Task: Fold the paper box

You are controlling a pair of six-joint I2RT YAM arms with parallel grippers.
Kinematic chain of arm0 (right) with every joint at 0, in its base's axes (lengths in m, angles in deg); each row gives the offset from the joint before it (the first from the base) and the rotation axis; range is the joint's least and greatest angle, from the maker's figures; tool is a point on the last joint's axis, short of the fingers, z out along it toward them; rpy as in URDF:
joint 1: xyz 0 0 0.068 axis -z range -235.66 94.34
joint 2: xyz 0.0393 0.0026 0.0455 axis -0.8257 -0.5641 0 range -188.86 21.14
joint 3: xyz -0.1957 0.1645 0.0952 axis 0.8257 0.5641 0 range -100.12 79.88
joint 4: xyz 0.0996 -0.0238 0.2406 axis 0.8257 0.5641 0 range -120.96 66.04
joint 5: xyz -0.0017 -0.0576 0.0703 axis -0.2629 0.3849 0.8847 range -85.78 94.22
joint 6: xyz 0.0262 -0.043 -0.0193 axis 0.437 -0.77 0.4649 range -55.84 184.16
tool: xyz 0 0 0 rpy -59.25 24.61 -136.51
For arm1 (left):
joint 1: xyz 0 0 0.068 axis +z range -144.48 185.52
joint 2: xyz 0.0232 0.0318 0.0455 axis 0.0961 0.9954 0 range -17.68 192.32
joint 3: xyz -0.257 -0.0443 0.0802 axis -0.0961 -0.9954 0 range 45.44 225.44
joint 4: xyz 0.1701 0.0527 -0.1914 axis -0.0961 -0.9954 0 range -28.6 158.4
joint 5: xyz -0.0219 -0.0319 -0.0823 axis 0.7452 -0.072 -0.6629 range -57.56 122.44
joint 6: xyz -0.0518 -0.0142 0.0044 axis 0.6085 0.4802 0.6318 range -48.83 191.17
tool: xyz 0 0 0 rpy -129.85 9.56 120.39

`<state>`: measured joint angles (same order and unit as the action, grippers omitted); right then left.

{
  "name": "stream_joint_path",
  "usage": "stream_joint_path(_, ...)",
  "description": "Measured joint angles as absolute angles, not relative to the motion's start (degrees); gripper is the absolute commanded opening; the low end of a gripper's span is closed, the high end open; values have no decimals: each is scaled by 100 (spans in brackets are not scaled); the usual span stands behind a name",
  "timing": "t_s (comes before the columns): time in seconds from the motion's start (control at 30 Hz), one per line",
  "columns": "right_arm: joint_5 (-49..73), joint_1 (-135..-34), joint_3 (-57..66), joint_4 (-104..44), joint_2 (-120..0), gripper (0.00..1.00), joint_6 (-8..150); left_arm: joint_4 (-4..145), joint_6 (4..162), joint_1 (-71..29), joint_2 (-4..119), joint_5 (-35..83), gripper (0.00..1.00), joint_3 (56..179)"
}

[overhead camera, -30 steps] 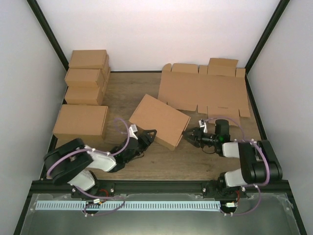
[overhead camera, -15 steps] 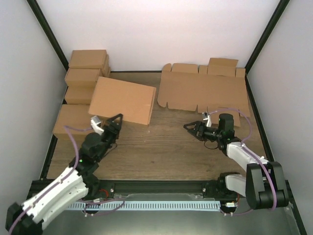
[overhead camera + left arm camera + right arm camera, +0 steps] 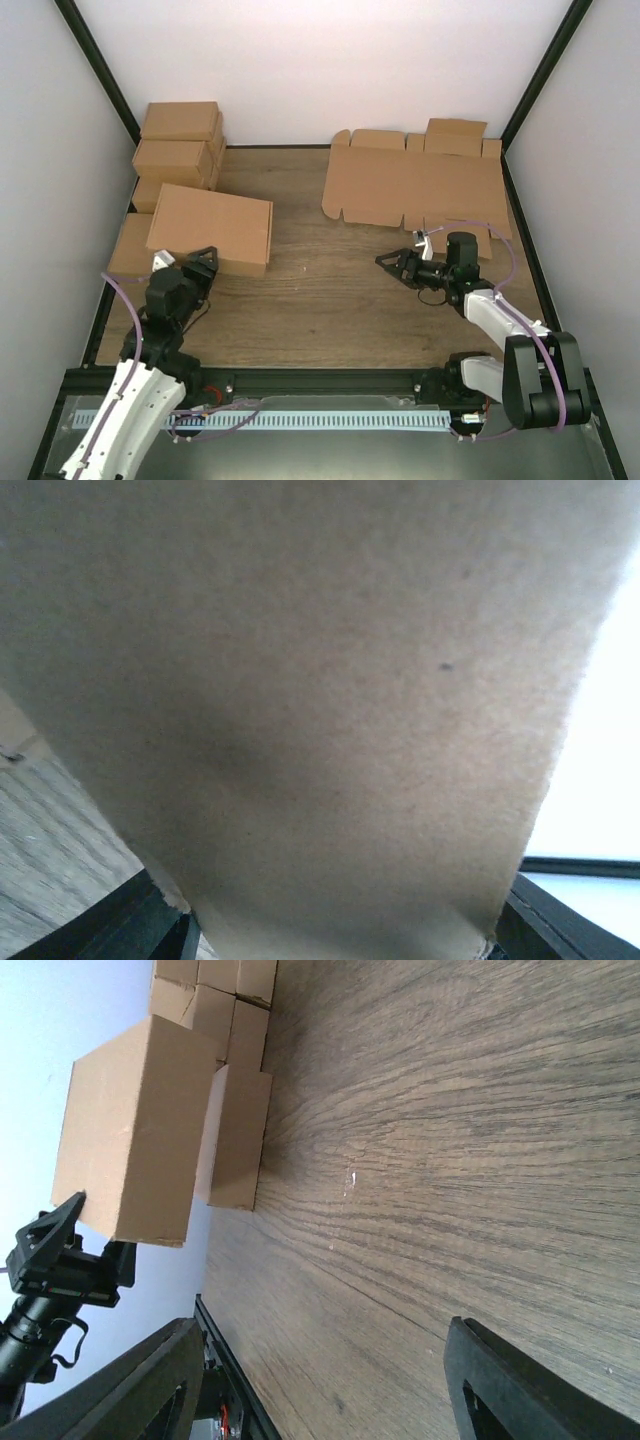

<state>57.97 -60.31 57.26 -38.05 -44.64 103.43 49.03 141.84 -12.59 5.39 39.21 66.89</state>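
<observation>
The paper box is a closed brown cardboard carton, held tilted at the table's left, partly over the cartons there. My left gripper is shut on its near edge. In the left wrist view the paper box fills nearly the whole frame, wedged between my left gripper's two dark fingers. My right gripper hovers open over bare wood at right centre, well apart from the box. The right wrist view shows the right gripper with nothing between its fingers, and the paper box far off.
Closed brown cartons are stacked along the left wall, one partly under the held box. Flat die-cut cardboard sheets lie at the back right. Black frame posts and grey walls bound the wooden table.
My left arm has swung the paper box from the table's middle to the left side. My right gripper has opened, let go of the box and risen a little.
</observation>
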Motion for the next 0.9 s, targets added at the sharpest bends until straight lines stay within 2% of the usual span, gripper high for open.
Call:
stream_joint_path(0.4, 5815, -6031, 5711, -3733, -4587, 69, 10113, 4297, 13065, 1320, 1236, 1982, 53, 7304)
stream_joint_path(0.6, 5874, -6031, 5687, -3674, -4729, 69, 10028, 4258, 12392, 3136, 1815, 544, 53, 7450)
stream_joint_path(0.9, 6031, -6031, 5355, -3464, -4855, 69, 9814, 4048, 11841, 3908, 1966, -94, 53, 7535)
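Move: The box already standing at the left edge, onto which the folded box is being carried, has its middle about 13 cm to the left hand's left, 6 cm ahead and 12 cm below. The next pile of boxes stands beyond, some 21 cm ahead of that hand, 11 cm to its left and about 9 cm below. From the idle right hand, the standing box lies roughly 52 cm left, 5 cm ahead and 7 cm lower. The folded box, still gripped near its near side by the left hand, is carried about 11 cm to the left, over the standing box in front of the pile, at nearly constant height. Most of the travel comes early, then it slows. The wrist tips down by some 10 degrees and swings slightly counter-clockwise, while the fingers keep their hold. ##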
